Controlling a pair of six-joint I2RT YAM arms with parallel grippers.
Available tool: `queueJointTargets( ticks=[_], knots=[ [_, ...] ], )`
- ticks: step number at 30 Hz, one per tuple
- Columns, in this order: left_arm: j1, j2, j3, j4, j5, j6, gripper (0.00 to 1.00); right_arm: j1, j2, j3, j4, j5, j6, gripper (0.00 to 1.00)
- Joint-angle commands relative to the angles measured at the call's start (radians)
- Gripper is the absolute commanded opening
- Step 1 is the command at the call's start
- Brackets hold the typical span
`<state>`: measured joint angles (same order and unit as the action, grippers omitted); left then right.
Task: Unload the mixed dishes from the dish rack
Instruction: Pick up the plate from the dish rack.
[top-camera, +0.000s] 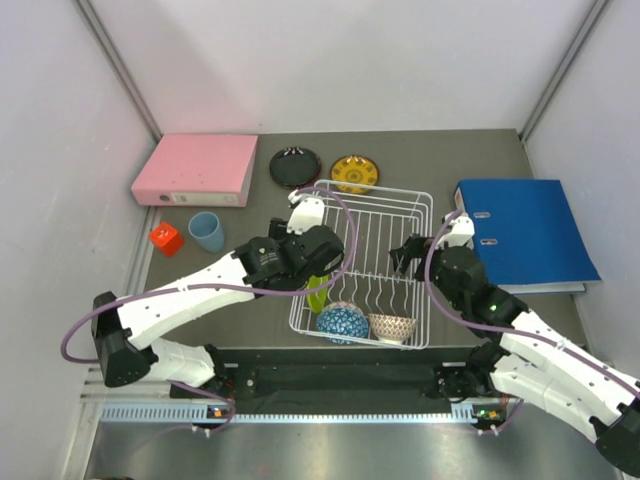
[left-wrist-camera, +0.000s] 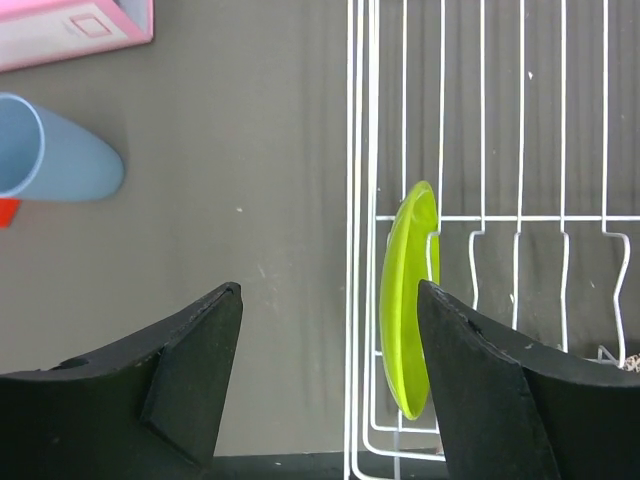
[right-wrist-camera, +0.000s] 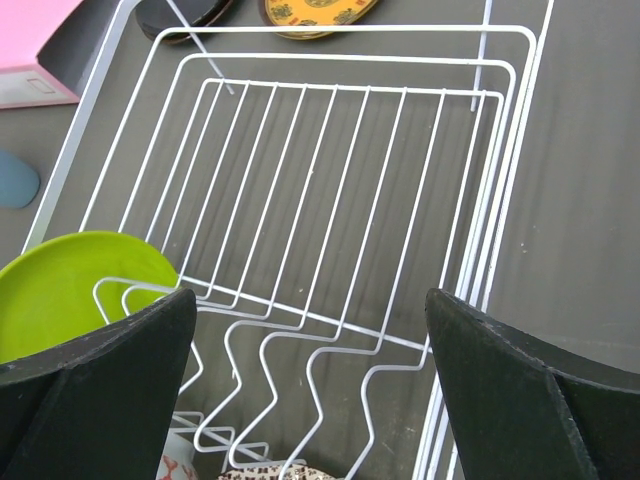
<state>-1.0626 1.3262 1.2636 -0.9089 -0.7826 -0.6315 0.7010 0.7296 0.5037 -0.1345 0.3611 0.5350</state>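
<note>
The dish rack (top-camera: 375, 187) is a white wire basket in the middle of the table. A lime green plate (top-camera: 317, 292) stands on edge in its left slot. At the near end sit a blue patterned bowl (top-camera: 342, 322) and a beige patterned bowl (top-camera: 392, 326). My left gripper (left-wrist-camera: 330, 290) is open and straddles the rack's left wall, with the green plate (left-wrist-camera: 405, 300) just inside its right finger and not gripped. Over the rack's right side my right gripper (right-wrist-camera: 310, 295) is open and holds nothing. Outside the rack are a pale blue cup (top-camera: 207, 232), a black plate (top-camera: 295, 167) and a yellow plate (top-camera: 354, 173).
A pink binder (top-camera: 196, 169) lies at the back left and a blue binder (top-camera: 525, 232) to the right of the rack. A small red cube (top-camera: 166, 238) sits beside the cup. White walls close in the table at the back and on both sides.
</note>
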Motion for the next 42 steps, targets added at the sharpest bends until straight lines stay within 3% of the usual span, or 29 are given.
queueJointTargets(
  ticks=[1,18,21,25,26,29,42],
  knots=[
    [-0.013,0.001,-0.049,-0.004,0.015,-0.071,0.73,-0.012,-0.013,0.015,0.027,-0.007,0.003,0.96],
    [-0.023,0.08,-0.173,0.13,0.098,-0.071,0.54,-0.012,-0.024,0.006,0.013,0.004,0.002,0.96],
    [-0.023,0.097,-0.182,0.134,0.098,-0.077,0.43,-0.012,-0.022,0.004,0.015,0.003,0.002,0.96],
    [-0.025,0.096,-0.182,0.122,0.086,-0.086,0.21,-0.014,-0.024,0.002,0.012,0.004,-0.001,0.96],
    [-0.025,0.093,-0.181,0.117,0.076,-0.091,0.11,-0.011,-0.024,0.002,0.012,0.006,-0.003,0.96],
    [-0.027,0.082,-0.165,0.09,0.057,-0.096,0.0,-0.012,-0.021,0.002,0.018,0.004,-0.003,0.96],
    [-0.03,0.004,0.057,-0.039,-0.015,-0.057,0.0,-0.011,-0.01,0.016,0.016,0.006,-0.006,0.96]
  ],
)
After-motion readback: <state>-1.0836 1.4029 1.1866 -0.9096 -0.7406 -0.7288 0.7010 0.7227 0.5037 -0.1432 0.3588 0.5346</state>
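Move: The green plate stands on edge in the rack about 14 cm below the left hand point, its middle some 3 cm ahead and 2 cm to the right. The rack's left rim runs about 4 cm to the left of the plate. The blue bowl is roughly 8 cm to the left hand's right and 5 cm back; the cream bowl is about 19 cm right and 6 cm back. From the right hand, the plate is some 17 cm left, 2 cm ahead and 10 cm lower. The left fingers close on the green plate's near upper rim, one pad on each face, and pinch it. To get there the left hand sinks almost 9 cm straddling the plate, easing slightly back and tipping its fingers a few degrees further down; once shut, it keeps hold and rises about 3.5 cm. ##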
